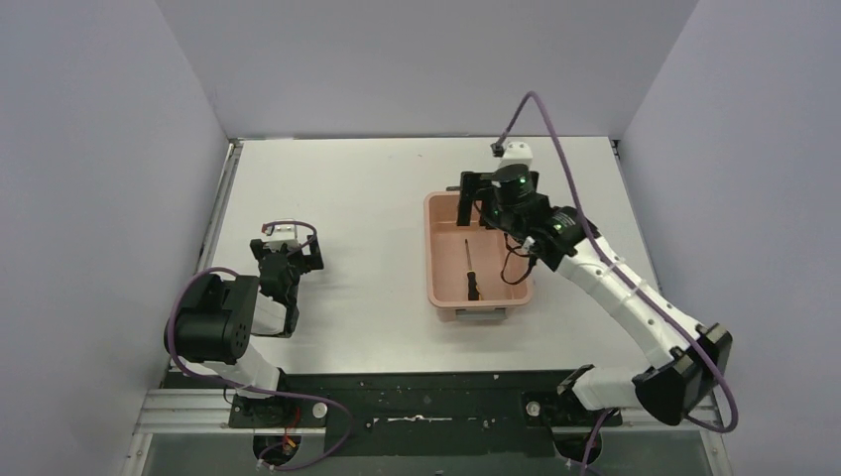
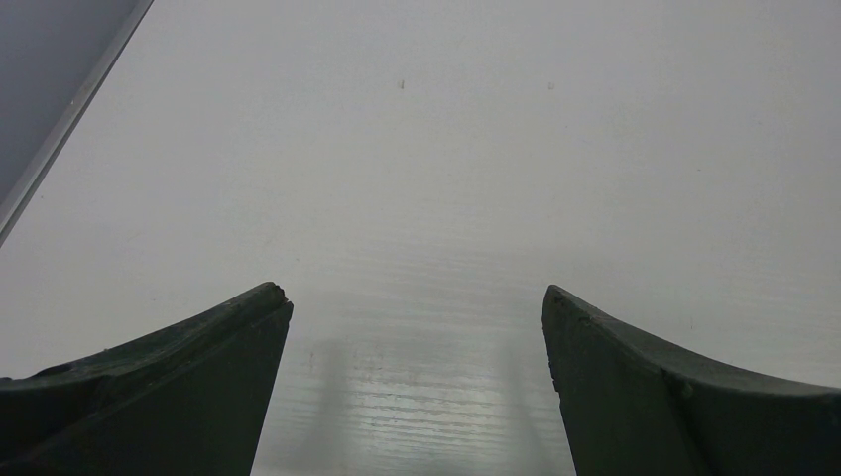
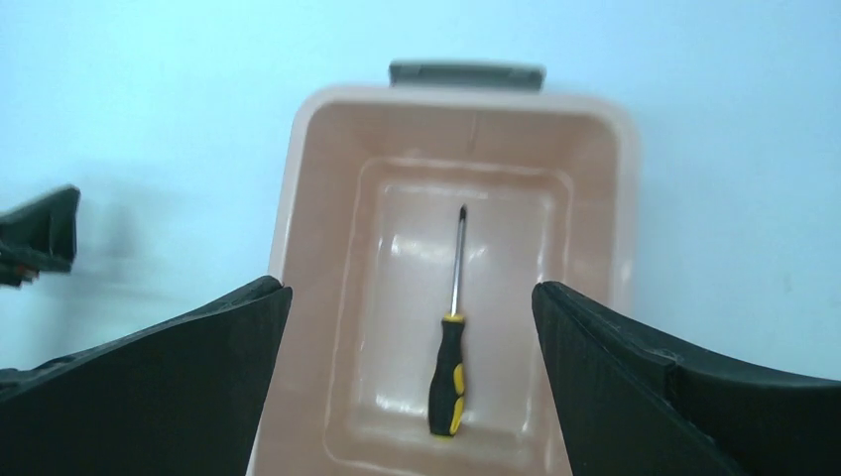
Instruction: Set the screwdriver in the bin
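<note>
The salmon-pink bin (image 1: 430, 248) stands right of the table's middle. The screwdriver (image 1: 470, 270) lies flat on its floor, along its length. In the right wrist view the black-and-yellow screwdriver (image 3: 448, 367) rests loose in the bin (image 3: 298, 198), touching neither finger. My right gripper (image 1: 476, 198) hovers over the bin's far end; the right gripper (image 3: 412, 288) is open wide and holds nothing. My left gripper (image 1: 288, 260) sits low over the table on the left; the left gripper (image 2: 417, 293) is open with only bare table between its fingers.
Grey handles (image 3: 466, 72) show on the bin's short ends, one at its near end (image 1: 483, 313). Grey walls close in the white table (image 1: 347, 198) on three sides. A metal rail (image 1: 223, 218) runs along its left edge.
</note>
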`<move>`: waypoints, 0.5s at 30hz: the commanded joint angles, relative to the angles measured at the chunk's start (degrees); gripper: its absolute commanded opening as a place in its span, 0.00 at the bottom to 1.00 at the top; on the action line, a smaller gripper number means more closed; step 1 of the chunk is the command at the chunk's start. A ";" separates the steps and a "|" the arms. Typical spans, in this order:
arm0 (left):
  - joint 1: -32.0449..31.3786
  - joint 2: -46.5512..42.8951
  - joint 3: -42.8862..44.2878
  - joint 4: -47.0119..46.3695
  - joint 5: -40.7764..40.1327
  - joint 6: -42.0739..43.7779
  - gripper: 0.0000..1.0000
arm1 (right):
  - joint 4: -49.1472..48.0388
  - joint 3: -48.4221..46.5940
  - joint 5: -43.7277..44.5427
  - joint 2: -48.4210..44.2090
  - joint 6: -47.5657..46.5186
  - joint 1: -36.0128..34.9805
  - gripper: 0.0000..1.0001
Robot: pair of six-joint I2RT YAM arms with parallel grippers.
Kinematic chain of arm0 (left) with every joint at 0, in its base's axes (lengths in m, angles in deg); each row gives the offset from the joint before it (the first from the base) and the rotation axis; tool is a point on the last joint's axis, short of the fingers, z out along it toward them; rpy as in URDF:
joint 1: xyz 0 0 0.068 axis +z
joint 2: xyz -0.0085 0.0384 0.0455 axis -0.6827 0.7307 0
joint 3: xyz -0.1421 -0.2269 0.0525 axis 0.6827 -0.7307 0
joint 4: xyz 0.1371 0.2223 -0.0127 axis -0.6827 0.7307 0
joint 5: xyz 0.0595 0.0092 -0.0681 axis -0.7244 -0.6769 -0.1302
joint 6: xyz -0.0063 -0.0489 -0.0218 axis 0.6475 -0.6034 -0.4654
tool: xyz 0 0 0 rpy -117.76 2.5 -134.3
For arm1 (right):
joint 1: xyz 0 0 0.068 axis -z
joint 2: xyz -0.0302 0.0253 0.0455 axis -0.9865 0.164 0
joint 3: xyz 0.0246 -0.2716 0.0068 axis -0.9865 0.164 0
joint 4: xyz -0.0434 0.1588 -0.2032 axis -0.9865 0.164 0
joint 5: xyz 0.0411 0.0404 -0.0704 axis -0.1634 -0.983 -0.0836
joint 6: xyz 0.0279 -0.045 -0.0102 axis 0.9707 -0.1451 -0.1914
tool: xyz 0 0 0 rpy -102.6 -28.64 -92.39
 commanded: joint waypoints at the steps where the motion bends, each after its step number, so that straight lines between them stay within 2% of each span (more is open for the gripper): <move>1: 0.18 -0.29 0.50 -1.81 -0.04 0.43 0.97 | -17.21 5.74 2.94 -11.32 -11.12 6.14 1.00; 4: 0.18 -0.27 0.50 -1.81 -0.07 0.40 0.97 | -30.90 16.27 5.94 -18.75 -17.18 11.25 1.00; 9: 0.19 -0.29 0.50 -1.81 -0.07 0.46 0.97 | -56.22 35.66 13.94 -27.26 -32.45 15.51 1.00; 12: 0.21 -0.30 0.51 -1.87 -0.07 0.46 0.97 | -66.33 46.23 15.29 -28.08 -39.00 17.50 1.00; 15: 0.20 -0.31 0.50 -1.89 -0.06 0.41 0.97 | -71.67 52.80 16.77 -26.53 -38.19 20.07 1.00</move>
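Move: Beneath the open, empty right hand lies the screwdriver, about 23 cm down inside the bin, some 6 cm back and 1 cm to the right. The bin's middle is roughly 4 cm back, 2 cm right and 19 cm below this hand; its far handle is about 11 cm ahead, 1 cm left and 14 cm down. From the idle left hand the screwdriver lies about 39 cm right, 10 cm back and 5 cm lower. Swinging some 17 cm to the right, the empty right hand leaves the air above the bin, crosses high over its right-hand rim and ends over the bare table beside it. It first arcs up about 7 cm with a slight forward drift, then sinks back to its starting height. The wrist tips the fingers up by about 40 degrees and turns clockwise; the fingers stay wide open, touching nothing. ##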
